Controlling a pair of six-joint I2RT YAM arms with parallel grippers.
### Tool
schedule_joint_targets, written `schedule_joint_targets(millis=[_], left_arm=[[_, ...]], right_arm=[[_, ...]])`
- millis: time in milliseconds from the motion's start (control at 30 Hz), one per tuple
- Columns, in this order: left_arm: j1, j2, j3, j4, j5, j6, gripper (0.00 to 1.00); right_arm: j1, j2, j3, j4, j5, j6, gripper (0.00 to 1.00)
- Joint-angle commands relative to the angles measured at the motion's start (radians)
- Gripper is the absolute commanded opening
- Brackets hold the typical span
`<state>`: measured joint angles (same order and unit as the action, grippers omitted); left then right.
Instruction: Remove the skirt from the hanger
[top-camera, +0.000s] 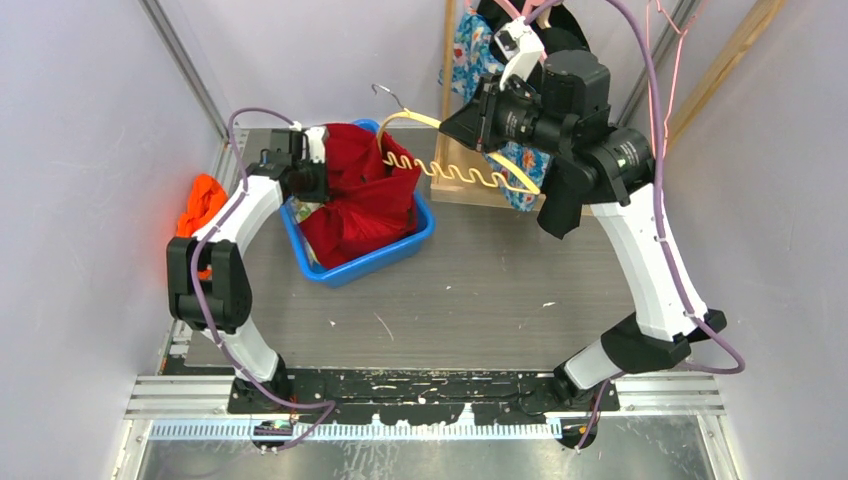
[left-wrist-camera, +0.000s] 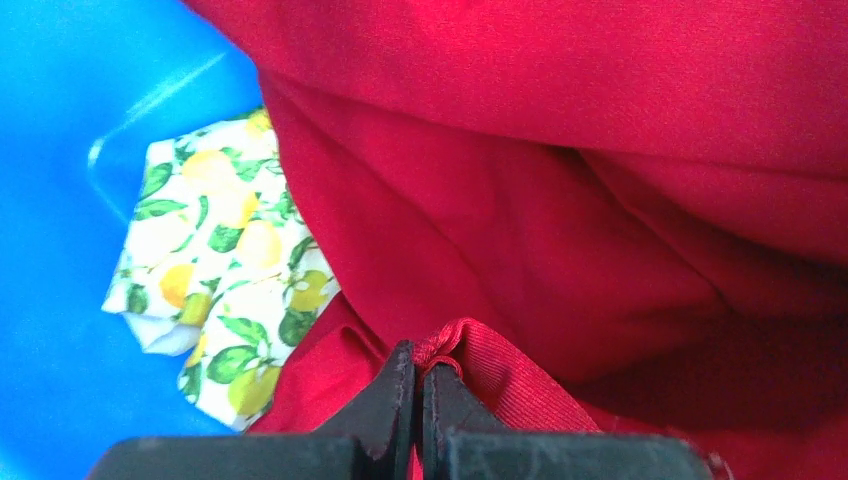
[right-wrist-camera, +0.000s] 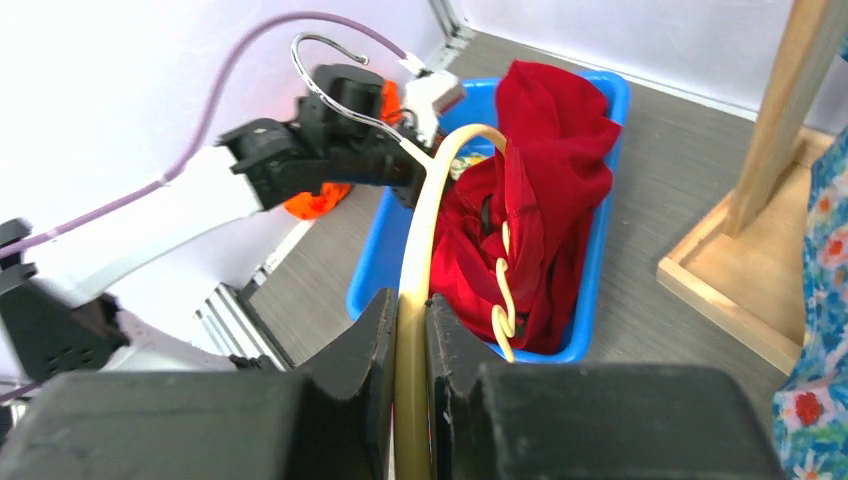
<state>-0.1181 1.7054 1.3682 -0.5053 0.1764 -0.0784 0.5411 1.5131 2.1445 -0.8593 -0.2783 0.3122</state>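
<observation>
The red skirt (top-camera: 360, 195) lies bunched in the blue bin (top-camera: 400, 250). My left gripper (top-camera: 318, 165) is at the skirt's back left. In the left wrist view the gripper (left-wrist-camera: 417, 360) is shut on a ribbed fold of the skirt (left-wrist-camera: 560, 200). The yellow hanger (top-camera: 455, 170), with a wavy lower bar and a metal hook, hangs above the bin's right side. My right gripper (top-camera: 465, 125) holds it. The right wrist view shows that gripper (right-wrist-camera: 412, 310) shut on the hanger's curved arm (right-wrist-camera: 430, 220). The hanger's far end rests against the skirt (right-wrist-camera: 540, 170); whether it is caught there I cannot tell.
A lemon-print cloth (left-wrist-camera: 220, 270) lies in the bin under the skirt. An orange cloth (top-camera: 200, 205) sits by the left wall. A wooden rack (top-camera: 447, 100) with a floral garment (top-camera: 475, 50) stands at the back right, with pink hangers (top-camera: 670, 40) above.
</observation>
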Motion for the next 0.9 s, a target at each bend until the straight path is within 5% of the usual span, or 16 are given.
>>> schedule_joint_targets(millis=[0,367,533,867], left_arm=[[0.006,0.064,0.016,0.064,-0.021,-0.035,0.0],[0.005,0.062,-0.072,0.121,0.002,-0.065,0.0],[0.004,0.016,-0.092,0.126,0.012,-0.063,0.0],[0.005,-0.124,-0.092,0.079,-0.032,-0.012,0.0]], right_arm=[[-0.006,-0.089,0.078,0.166,-0.076,0.023,0.0],[-0.006,-0.132,-0.259,0.472,-0.302,0.172,0.0],[-0.006,-0.111,-0.46,0.605,-0.283,0.194,0.0],[-0.004,-0.113,-0.361,0.496,-0.238,0.068,0.0]])
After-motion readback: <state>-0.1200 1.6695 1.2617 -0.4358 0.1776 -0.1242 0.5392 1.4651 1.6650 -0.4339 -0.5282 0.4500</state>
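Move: The red skirt's heap in the blue bin lies about 10 cm ahead, 20 cm left and 36 cm below the right hand, which grips the yellow hanger; the cloth still hangs over the hanger's far end, roughly 7 cm ahead, 12 cm left and 11 cm below that hand. The floral garment is some 20 cm ahead and 4 cm right of it. From the left hand, pinching skirt cloth, the heap is about 3 cm ahead, 9 cm right, the lemon cloth 3 cm ahead, 5 cm left. The red skirt stays pinched in the shut left fingers, which press down into the bin about 6 cm, drawing back slightly, then rise over 4 cm again. The right hand keeps its grip on the hanger: it draws back and lifts slightly, then swings left and sinks towards the skirt, about 8 cm lower overall, turning counter-clockwise some 10 degrees. ##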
